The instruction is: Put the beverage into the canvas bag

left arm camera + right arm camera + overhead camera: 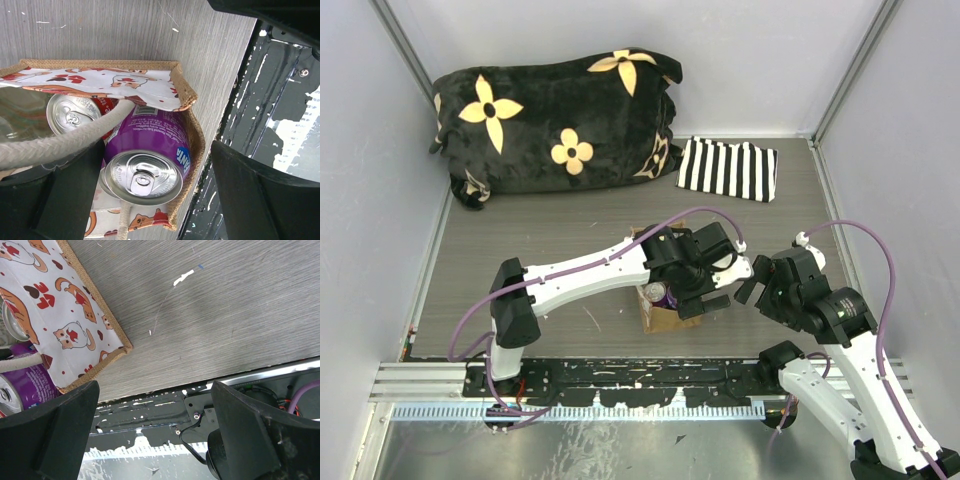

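The canvas bag [665, 318] stands near the table's front edge with its mouth open, showing a cat-print lining [115, 82] and a tan rim [187, 95]. A purple beverage can [150, 145] rests inside it against the wall, beside a red can [75, 115] with a silver top. A cream handle [60, 142] crosses the opening. My left gripper [155, 197] hovers over the bag, open, with its fingers [250, 195] wide on either side of the purple can and not touching it. My right gripper [155, 430] is open and holds nothing, just right of the bag over the table top.
A black plush pillow with yellow flowers [555, 110] lies at the back left. A black-and-white striped cloth [728, 170] lies at the back right. The black mounting rail [620, 380] runs along the front, close to the bag.
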Available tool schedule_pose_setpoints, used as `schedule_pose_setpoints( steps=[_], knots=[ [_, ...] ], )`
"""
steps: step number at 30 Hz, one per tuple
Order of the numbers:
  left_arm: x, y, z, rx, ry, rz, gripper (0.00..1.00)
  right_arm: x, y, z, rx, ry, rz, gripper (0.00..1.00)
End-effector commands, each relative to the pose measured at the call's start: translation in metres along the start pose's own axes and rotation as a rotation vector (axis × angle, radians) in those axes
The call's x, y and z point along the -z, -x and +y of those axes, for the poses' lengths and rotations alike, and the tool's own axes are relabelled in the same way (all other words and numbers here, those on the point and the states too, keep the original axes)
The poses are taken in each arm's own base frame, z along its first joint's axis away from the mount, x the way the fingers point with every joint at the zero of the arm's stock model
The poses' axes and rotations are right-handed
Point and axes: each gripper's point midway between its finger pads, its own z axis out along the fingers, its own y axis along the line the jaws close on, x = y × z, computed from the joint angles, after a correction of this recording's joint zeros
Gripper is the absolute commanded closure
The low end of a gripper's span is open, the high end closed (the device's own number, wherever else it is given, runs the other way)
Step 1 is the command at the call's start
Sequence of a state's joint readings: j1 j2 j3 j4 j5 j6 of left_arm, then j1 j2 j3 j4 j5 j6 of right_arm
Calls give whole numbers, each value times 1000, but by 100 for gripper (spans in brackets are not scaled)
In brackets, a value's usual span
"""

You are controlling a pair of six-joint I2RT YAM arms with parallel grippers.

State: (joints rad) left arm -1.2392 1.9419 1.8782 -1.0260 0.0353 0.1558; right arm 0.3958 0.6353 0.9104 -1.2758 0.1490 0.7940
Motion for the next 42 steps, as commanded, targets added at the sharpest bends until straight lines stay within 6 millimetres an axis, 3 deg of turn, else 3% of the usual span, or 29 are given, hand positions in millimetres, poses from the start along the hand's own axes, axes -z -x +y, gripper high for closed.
schedule_pose_setpoints(
  steps=[1,11,29,32,42],
  knots=[
    [19,25,10,5,40,-102,5,2,9,12,-15,53,-32,0],
    [24,29,16,13,57,-121,3,0,7,12,-16,53,-27,0],
    [39,32,12,17,43,-149,12,0,8,14,-18,57,-27,0],
    [42,33,12,17,44,-156,20,1,8,14,-17,58,-26,0],
    [58,27,19,17,71,-170,63,1,9,16,-18,62,-25,0]
  ],
)
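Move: The top purple can leans in the near end of the canvas bag, lid tipped left, its middle about 1 cm ahead of the left hand point and 5 cm below, with the open fingers astride its lid end. The Coke can stands some 8 cm ahead, 3 cm right and 11 cm lower; the bag's near rim is about 3 cm back, level sideways, 2 cm down. From the right hand the purple can lies 18 cm left, 2 cm back and 6 cm below. No grip is kept on the purple can: with its fingers already spread about the lid end, the left hand first eases roughly 1 cm forward, pauses, then draws up out of the bag's mouth by about 3 cm, quickening at the end. As it climbs, the fingers close from wide open to under half over the can, with hardly any turn of the wrist. ##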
